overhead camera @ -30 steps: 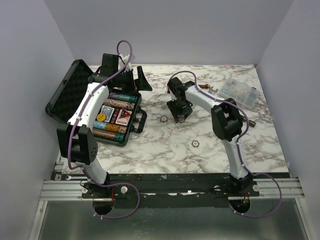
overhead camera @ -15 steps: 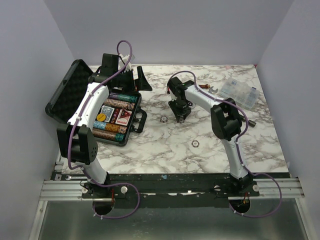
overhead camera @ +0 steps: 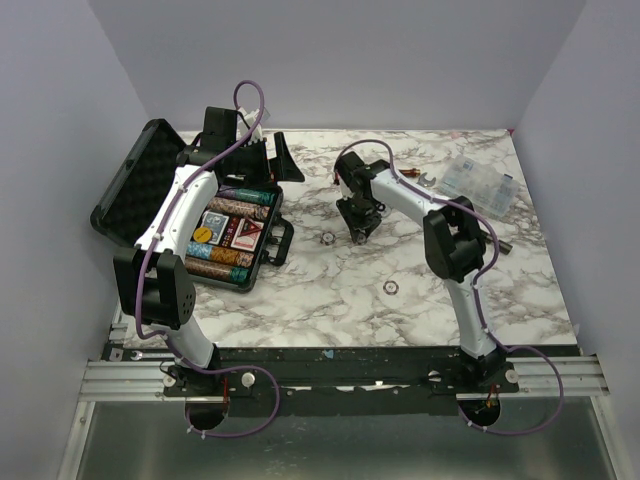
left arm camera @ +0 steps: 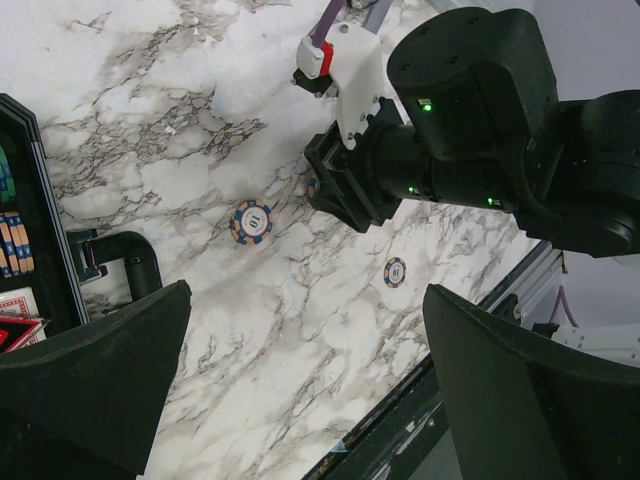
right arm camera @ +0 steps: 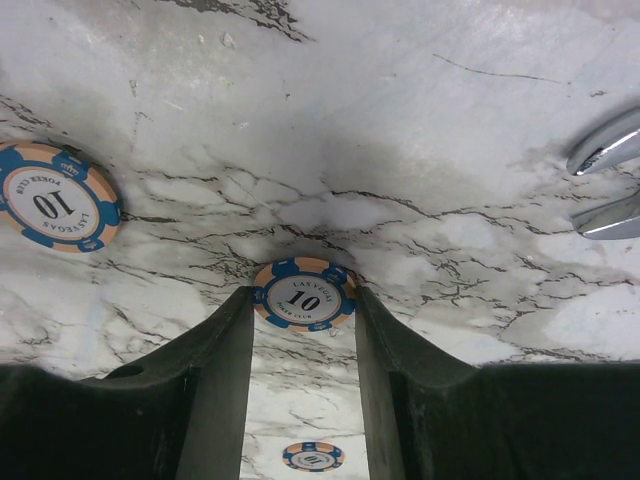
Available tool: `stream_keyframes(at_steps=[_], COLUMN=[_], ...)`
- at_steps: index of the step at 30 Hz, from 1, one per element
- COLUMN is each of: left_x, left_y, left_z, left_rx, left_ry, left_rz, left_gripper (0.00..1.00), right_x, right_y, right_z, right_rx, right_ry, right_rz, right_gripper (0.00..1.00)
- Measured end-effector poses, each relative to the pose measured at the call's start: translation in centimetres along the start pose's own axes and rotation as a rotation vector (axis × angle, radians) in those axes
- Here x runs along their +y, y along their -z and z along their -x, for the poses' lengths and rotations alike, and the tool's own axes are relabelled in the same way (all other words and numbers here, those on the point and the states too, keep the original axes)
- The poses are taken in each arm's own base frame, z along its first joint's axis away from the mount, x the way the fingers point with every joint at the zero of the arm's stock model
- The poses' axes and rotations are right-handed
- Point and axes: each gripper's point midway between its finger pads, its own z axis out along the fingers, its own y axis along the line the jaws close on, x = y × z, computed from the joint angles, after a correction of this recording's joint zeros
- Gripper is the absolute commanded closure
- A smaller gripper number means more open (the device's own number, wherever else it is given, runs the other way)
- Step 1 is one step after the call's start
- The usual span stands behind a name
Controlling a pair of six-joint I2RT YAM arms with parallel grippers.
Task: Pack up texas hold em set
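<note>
The black briefcase (overhead camera: 135,188) lies open at the table's left, with rows of coloured chips (overhead camera: 225,262) and a red card deck (overhead camera: 243,233) in its tray. My right gripper (right arm camera: 305,300) points down at mid-table, shut on the edges of a blue and orange "10" poker chip (right arm camera: 305,295). Two more such chips lie loose on the marble: one (overhead camera: 327,238) beside that gripper, one (overhead camera: 389,287) nearer the front. My left gripper (left arm camera: 310,380) hangs open above the case's far right corner, holding nothing.
A clear compartment box (overhead camera: 481,183) stands at the back right. A silver wrench (overhead camera: 421,179) lies behind the right arm, and its jaws show in the right wrist view (right arm camera: 605,190). The case handle (left arm camera: 130,262) juts toward the table's middle.
The right gripper's fingers have drawn together onto the chip between them. The left arm has not moved.
</note>
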Motion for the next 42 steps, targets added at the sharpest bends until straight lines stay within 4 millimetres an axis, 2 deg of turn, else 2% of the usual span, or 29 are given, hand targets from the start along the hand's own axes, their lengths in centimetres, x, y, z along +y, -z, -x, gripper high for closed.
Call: stream_keyframes(at_steps=[7, 11, 14, 23, 30, 42], left_x=[0.0, 0.0, 0.0, 0.1, 0.8, 0.9], left_y=[0.0, 0.0, 0.0, 0.0, 0.5, 0.5], left_z=[0.0, 0.0, 0.0, 0.1, 0.6, 0.6], left_rx=[0.0, 0.0, 0.0, -0.002, -0.018, -0.019], left_ry=[0.0, 0.0, 0.0, 0.001, 0.015, 0.017], left_rz=[0.0, 0.0, 0.0, 0.002, 0.013, 0.014], left_gripper=[0.02, 0.02, 0.02, 0.02, 0.01, 0.02], right_x=[0.1, 0.5, 1.3, 4.9, 6.3, 7.1], right_y=[1.5, 1.7, 1.9, 3.4, 2.0, 0.5], right_z=[0.9, 1.1, 1.3, 3.8, 4.4, 4.5], right_rx=[-0.051, -0.062, -0.068, -0.146, -0.139, -0.118], right_ry=[-0.007, -0.008, -0.005, 0.015, 0.02, 0.016], right_rz=[0.004, 0.021, 0.041, 0.126, 0.15, 0.154], right_gripper=[0.69, 0.69, 0.68, 0.68, 0.66, 0.62])
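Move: The right fingers still hold a poker chip just off the table. The left chip, perhaps a short stack, lies about 9 cm to their left and 1 cm farther out, at nearly the same height. The case handle is some 21 cm left, about 1 cm back; the wrench's middle is 12 cm right and 11 cm ahead; the near chip is 8 cm right and 13 cm back. From the left hand, the left chip is about 10 cm right, 6 cm back and 23 cm below. Carry the pinched chip left about 8 cm with the right gripper to just over the left chip, lifting some 4 cm on the way and then sinking again to finish only slightly above the starting height. Keep the grip unchanged, and let the fingertips swing about 10 degrees towards the left as you go. ##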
